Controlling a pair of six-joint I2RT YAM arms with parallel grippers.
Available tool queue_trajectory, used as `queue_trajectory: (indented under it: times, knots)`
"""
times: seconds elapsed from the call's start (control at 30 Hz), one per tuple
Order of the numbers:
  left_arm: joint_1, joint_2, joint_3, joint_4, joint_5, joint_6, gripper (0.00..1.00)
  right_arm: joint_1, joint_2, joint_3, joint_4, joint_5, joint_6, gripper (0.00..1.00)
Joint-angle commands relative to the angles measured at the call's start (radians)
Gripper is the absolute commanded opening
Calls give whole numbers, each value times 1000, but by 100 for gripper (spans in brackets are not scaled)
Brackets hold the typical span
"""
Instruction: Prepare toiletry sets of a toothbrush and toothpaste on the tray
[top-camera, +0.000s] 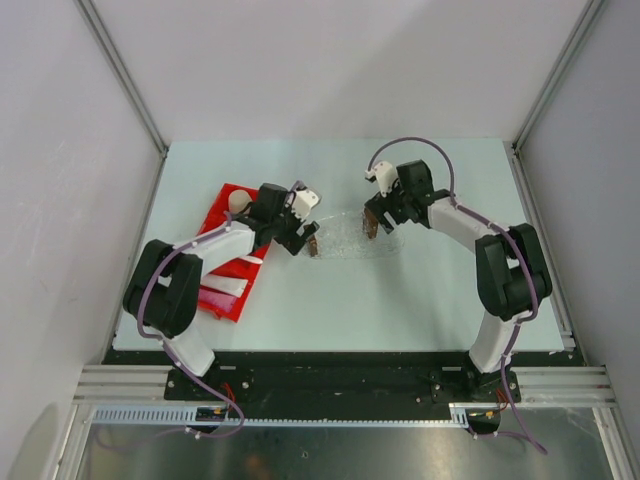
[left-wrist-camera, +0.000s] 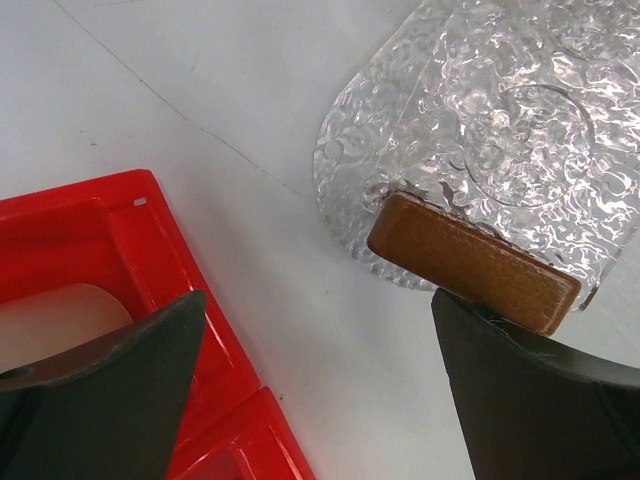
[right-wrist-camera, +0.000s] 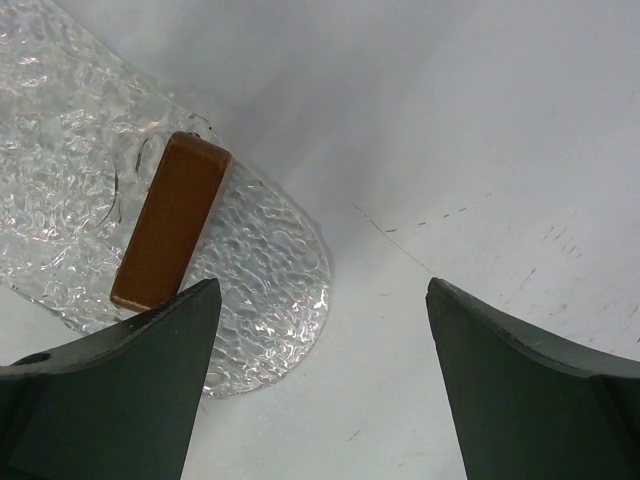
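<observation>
The clear textured tray (top-camera: 343, 236) lies mid-table with a brown block at each short end. My left gripper (top-camera: 302, 243) hangs open over bare table between the red bin and the tray's left block (left-wrist-camera: 470, 262), its right finger just beside that block. In the left wrist view the left gripper (left-wrist-camera: 318, 330) holds nothing. My right gripper (right-wrist-camera: 322, 300) is open and empty at the tray's right end (right-wrist-camera: 270, 270), its left finger next to the other brown block (right-wrist-camera: 172, 220). White pieces (top-camera: 238, 263) lie in the bin; I cannot tell toothbrush from toothpaste.
The red divided bin (top-camera: 215, 215) sits at the left, partly under my left arm, with a tan paper cup (top-camera: 240, 201) in its far corner. Its red rim (left-wrist-camera: 150, 230) is close to the left finger. White walls enclose the table.
</observation>
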Motion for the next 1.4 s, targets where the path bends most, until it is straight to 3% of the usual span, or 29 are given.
queue_trajectory:
  times: [0.0, 0.77, 1.37]
  knots:
    - [-12, 6, 44, 55, 24, 7, 100, 75, -48, -16, 9, -60, 37, 90]
    - [-14, 3, 50, 57, 49, 75, 100, 189, -109, -81, -3, -69, 80, 90]
    - [-14, 20, 61, 57, 46, 80, 100, 207, -115, -87, -12, -66, 77, 90]
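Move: The tray's left handle is about 4 cm to the left gripper's right, 2 cm back and barely lower; the beige roll in the red box lies about 10 cm left and 8 cm ahead of that gripper. The tray's right handle is about 5 cm to the right gripper's left, 2 cm back and a little lower. The left handle lies roughly 16 cm left and 8 cm back of the right gripper, as the tray sits skewed, right end farther out. Bring the right gripper back about 5 cm and some 2 cm left, rising slightly early on, its left finger kept against the outer side of the tray's right handle. Meanwhile ease the left gripper about 3 cm left towards the red box and slightly forward, its right finger staying beside the left handle. Keep both grippers open. ##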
